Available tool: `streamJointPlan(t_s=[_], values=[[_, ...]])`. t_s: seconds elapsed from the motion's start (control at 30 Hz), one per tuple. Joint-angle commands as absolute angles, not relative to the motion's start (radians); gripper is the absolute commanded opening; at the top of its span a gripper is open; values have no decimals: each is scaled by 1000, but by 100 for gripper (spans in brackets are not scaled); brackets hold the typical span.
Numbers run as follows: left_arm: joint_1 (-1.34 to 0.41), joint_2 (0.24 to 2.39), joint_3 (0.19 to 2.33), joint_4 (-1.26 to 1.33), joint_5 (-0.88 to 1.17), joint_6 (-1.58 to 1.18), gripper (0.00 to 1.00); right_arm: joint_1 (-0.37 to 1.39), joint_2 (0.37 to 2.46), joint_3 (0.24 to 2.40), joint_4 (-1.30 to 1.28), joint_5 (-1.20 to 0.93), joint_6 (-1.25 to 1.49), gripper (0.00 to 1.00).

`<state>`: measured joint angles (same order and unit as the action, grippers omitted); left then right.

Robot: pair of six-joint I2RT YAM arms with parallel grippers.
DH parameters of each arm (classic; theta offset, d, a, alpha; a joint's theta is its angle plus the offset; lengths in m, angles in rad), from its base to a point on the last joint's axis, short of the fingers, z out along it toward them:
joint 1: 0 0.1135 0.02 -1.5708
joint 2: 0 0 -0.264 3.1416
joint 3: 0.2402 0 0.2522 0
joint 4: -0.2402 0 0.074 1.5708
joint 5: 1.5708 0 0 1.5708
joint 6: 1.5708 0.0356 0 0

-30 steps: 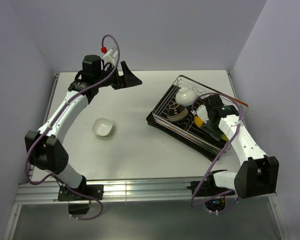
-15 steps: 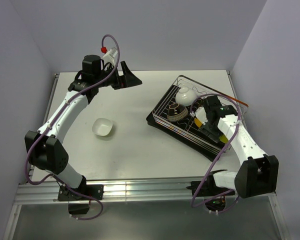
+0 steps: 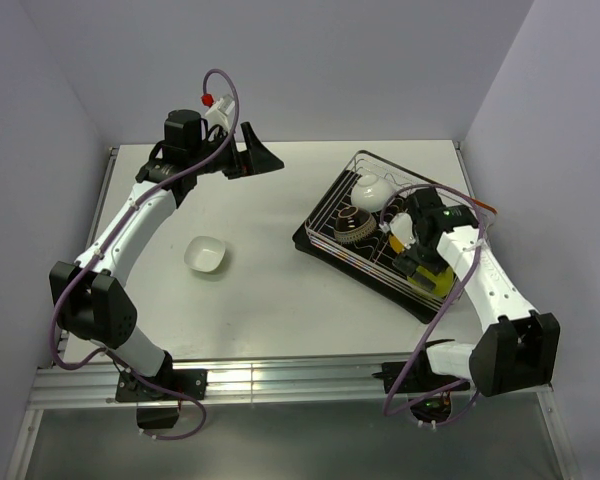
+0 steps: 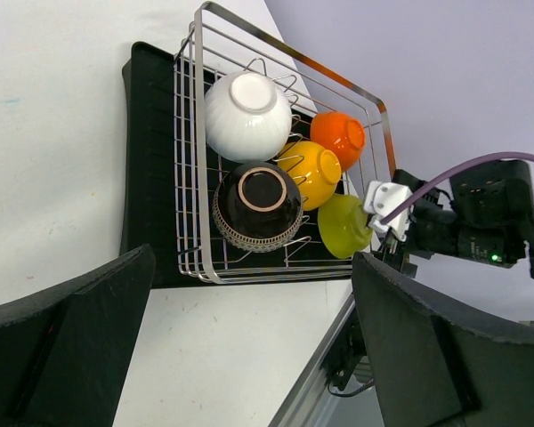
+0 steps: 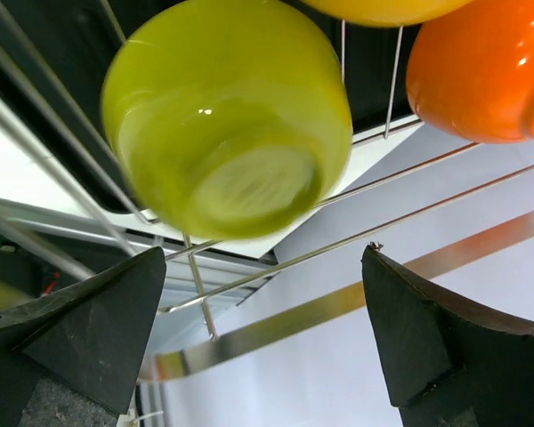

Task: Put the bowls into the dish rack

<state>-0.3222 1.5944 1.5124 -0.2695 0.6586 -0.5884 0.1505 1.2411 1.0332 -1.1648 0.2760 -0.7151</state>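
Observation:
The dish rack (image 3: 325, 212) stands at the right of the table. In the left wrist view the dish rack (image 4: 196, 160) holds a white bowl (image 4: 247, 116), a dark ribbed bowl (image 4: 258, 206), a yellow-orange bowl (image 4: 310, 171), an orange bowl (image 4: 338, 138) and a lime green bowl (image 4: 344, 224), all bottom up or tilted. My right gripper (image 3: 420, 265) hangs open over the rack's near end. The lime green bowl (image 5: 227, 120) lies on the wires, clear of the right gripper (image 5: 267, 329). One white bowl (image 3: 206, 254) sits upright on the table. My left gripper (image 3: 262, 158) is open and empty at the back.
The rack's wire rim (image 5: 338, 240) and dividers run close under my right fingers. The side wall rises just right of the rack. The table's metal front rail (image 3: 280, 380) runs along the near edge.
My right gripper has opened wide and let go of the lime green bowl, which now rests in the rack. The left arm has not moved.

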Motion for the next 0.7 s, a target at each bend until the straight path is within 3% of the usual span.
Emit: streamJointPlan(t_s=[0.0,0.23,0.33,0.37,0.47,0.6,0.67], values=[[-319,1591,1532,-245,680,-595,98,158,1238,1129,-1224,215,-699,98],[-319,1591,1529,-230,683,-600,97,158,1238,1238,-1256,115,-675,95],[-319,1588,1523,-222,683,-601,97,138,1265,1334,-1198,65,-615,76],[-319,1588,1523,-221,684,-600,96,127,1279,1359,-1186,48,-597,64],[-316,1591,1525,-224,687,-598,96,69,1350,1462,-1151,5,-526,50],[-316,1591,1522,-218,695,-603,95,26,1434,1539,-1053,-2,-439,36],[-314,1592,1525,-219,696,-603,95,23,1453,1532,-1014,26,-425,34]])
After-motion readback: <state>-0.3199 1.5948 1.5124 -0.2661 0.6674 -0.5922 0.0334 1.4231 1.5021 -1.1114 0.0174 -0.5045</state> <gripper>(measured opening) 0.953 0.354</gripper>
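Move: The right hand is open and empty just above the near end of the dish rack. The green bowl it is leaving has its middle about 4 cm ahead, 3 cm to the left and 4 cm below. The yellow bowl is some 13 cm ahead and 8 cm left, and the orange bowl about 15 cm ahead and 3 cm right, both roughly 5 cm lower than the hand. From the left hand, the green bowl lies around 46 cm right, 13 cm back and 22 cm down. Up and a little left at first, then sweeping forward, the right hand draws off the green bowl and out over the yellow and orange bowls, ending about 11 cm farther forward and 9 cm higher. The wrist tilts some 30 degrees so the fingers swing forward and left, while they close on nothing from wide open to roughly a third. ##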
